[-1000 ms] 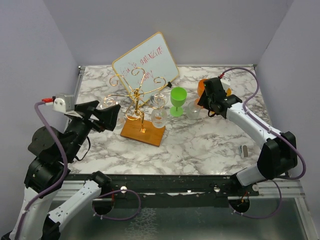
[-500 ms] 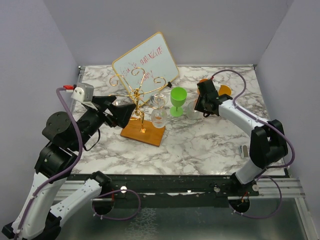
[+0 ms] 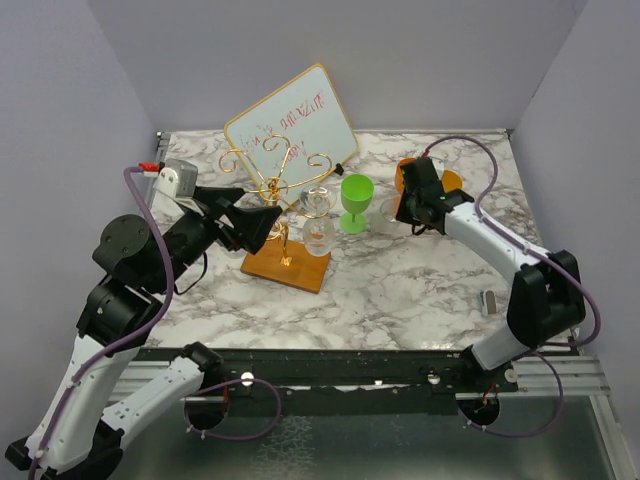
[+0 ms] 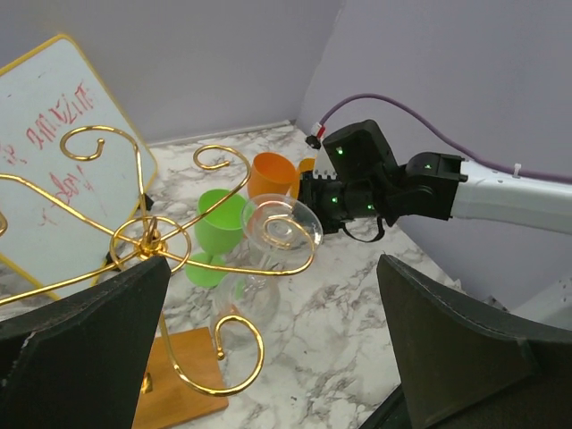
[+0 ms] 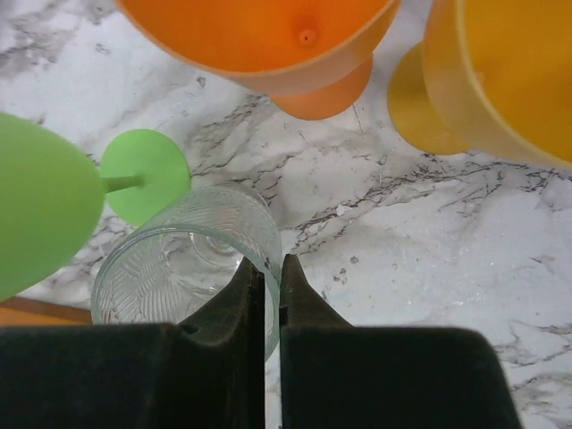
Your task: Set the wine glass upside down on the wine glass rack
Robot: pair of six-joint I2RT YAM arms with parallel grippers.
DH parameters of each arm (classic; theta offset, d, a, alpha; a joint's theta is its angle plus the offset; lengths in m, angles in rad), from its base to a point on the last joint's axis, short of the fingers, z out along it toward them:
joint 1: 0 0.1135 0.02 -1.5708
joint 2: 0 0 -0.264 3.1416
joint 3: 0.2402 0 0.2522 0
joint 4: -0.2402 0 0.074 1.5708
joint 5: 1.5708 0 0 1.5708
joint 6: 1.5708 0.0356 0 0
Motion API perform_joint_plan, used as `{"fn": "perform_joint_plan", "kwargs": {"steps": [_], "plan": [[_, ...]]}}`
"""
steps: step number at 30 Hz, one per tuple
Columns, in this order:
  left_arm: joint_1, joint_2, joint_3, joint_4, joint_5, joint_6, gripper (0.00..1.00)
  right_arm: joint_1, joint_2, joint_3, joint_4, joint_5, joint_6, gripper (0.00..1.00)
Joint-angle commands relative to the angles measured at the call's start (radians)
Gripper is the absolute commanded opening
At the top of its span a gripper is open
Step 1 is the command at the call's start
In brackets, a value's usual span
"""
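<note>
A clear ribbed wine glass (image 5: 170, 268) stands upright on the marble beside the green glass (image 3: 356, 200). My right gripper (image 5: 273, 268) is shut on its rim, one finger inside the bowl and one outside. From above, that gripper (image 3: 395, 215) sits just right of the clear glass (image 3: 383, 222). The wine glass rack (image 3: 275, 185) is gold wire on a wooden base (image 3: 285, 265). Another clear glass (image 4: 268, 259) hangs upside down from one of its curled arms. My left gripper (image 4: 277, 357) is open, close to the rack's left side, with nothing between its fingers.
An orange glass (image 5: 259, 36) and a yellow glass (image 5: 500, 80) stand just behind the gripped glass. The tilted whiteboard (image 3: 290, 125) leans behind the rack. A small grey object (image 3: 490, 301) lies at the right of the table.
My right gripper's jaws have closed onto the clear glass's rim. The left arm has swung right and forward, up to the rack, staying open.
</note>
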Motion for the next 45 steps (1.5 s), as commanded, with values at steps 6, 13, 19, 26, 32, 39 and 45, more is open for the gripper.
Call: {"fn": "perform_joint_plan", "kwargs": {"steps": [6,13,19,26,32,39,45], "plan": [[-0.003,0.029,0.043,0.183,0.125,-0.107,0.99,-0.005,-0.408,-0.088,0.136,-0.119,-0.023,0.01],[-0.002,0.134,0.034,0.468,0.325,-0.314,0.99,-0.004,-0.702,-0.257,0.539,-0.156,-0.023,0.01],[-0.003,0.306,0.073,0.587,0.22,-0.53,0.99,-0.004,-0.751,-0.302,0.878,-0.163,-0.052,0.01],[-0.022,0.473,0.147,0.695,0.173,-0.797,0.99,-0.005,-0.7,-0.293,1.197,-0.201,-0.098,0.01],[-0.061,0.594,0.211,0.75,0.155,-0.989,0.99,-0.005,-0.652,-0.275,1.393,-0.354,-0.141,0.01],[-0.162,0.726,0.312,0.779,0.12,-1.061,0.99,-0.005,-0.607,-0.263,1.454,-0.451,-0.126,0.01],[-0.206,0.749,0.291,0.782,0.03,-1.082,0.99,-0.005,-0.609,-0.274,1.465,-0.451,-0.099,0.01]]}}
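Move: The right hand already pinches the clear wine glass at its rim, its middle about 3 cm left and 5 below; the left gripper, where it is headed, is some 30 cm left, 19 back, 32 up. The green glass stands about 9 cm left and 1 ahead, the orange one 7 straight ahead, both 5 below. From the left hand the clear glass is about 19 cm ahead, 27 right, 37 below; the rack 12 ahead, 7 right, 28 below. Right hand raises the pinched wine glass nearly 40 cm, tipping its foot towards the open, rightward-reaching left hand. ##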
